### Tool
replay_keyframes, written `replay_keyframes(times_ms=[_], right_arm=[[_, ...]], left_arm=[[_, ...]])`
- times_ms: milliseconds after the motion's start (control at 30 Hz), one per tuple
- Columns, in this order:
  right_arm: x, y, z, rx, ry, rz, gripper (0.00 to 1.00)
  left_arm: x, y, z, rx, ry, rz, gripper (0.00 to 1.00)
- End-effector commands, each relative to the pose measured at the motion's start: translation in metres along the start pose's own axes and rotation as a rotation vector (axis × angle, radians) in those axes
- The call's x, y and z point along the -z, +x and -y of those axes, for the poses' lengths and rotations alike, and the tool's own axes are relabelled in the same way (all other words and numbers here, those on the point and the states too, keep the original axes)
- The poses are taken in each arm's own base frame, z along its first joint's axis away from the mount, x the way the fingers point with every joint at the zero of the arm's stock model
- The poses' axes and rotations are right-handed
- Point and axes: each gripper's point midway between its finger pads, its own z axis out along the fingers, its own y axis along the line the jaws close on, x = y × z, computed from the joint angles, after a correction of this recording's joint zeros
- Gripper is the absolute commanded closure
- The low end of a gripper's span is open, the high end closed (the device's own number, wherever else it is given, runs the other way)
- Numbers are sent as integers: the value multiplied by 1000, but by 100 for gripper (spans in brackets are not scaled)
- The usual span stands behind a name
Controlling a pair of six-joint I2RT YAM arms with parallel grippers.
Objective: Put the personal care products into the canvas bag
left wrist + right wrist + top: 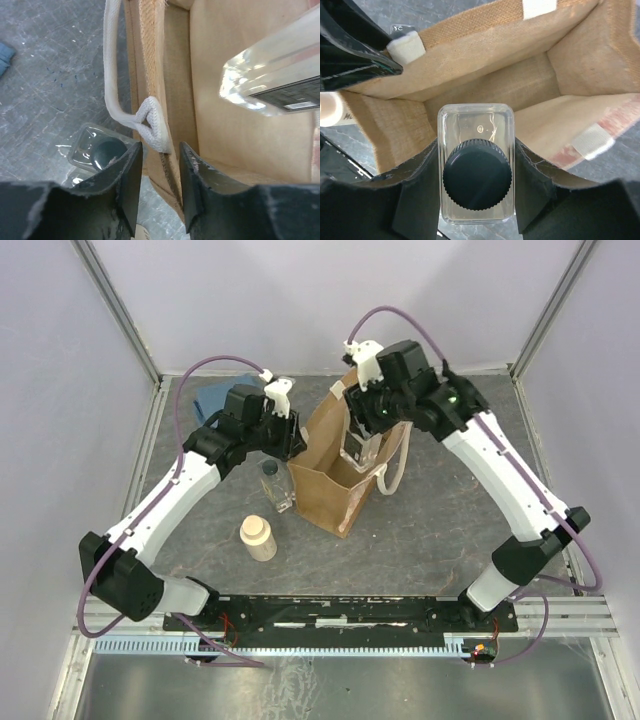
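The tan canvas bag (330,485) stands upright mid-table with its mouth open. My right gripper (358,440) hangs over that mouth, shut on a clear square bottle (476,170) with a dark cap; the bag's inside (485,90) lies below it. My left gripper (160,150) straddles the bag's left rim (150,60) beside the white handle loop (149,120), with a gap still showing on the left finger's side. Another clear bottle (275,485) stands on the table just left of the bag. A cream round bottle (258,537) stands nearer the front.
A folded blue cloth (210,395) lies at the back left, behind the left arm. The bag's other handle (392,472) droops down its right side. Grey walls and metal rails close in the table.
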Motion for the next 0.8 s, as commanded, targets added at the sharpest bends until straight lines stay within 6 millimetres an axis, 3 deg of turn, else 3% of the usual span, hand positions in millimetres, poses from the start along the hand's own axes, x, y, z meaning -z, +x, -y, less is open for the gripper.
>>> replay_keyframes(times_ms=[0,200,400,767], right_arm=[[-5,-46,-10,24,-43,252,100],[-33,-15,-29,-15,-96,248,100],[-59,19,-56,22,-104,200,100],[-88,52,-56,10,-48,169,100]], left_arm=[[-4,-8,-3,-18,-28,32,64],[-1,-8,0,-24,-18,38,78],[4,-6,2,-24,-16,46,80],[3,-2,1,-20,-19,37,79]])
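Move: The right hand holds a clear bottle over the open canvas bag, whose near end lies about 5 cm left, 4 back and 18 below. The bag's left rim is 12 cm left of that hand, level ahead and 10 below, about 1 cm under the left hand's point, between its half-open fingers. From the left hand, a standing bottle is 5 cm left, 1 back, 17 below, and the white jar 9 left, 11 back, 18 below. Right hand lowers its bottle some 15 cm and leftward into the bag; left fingers close on the rim. ##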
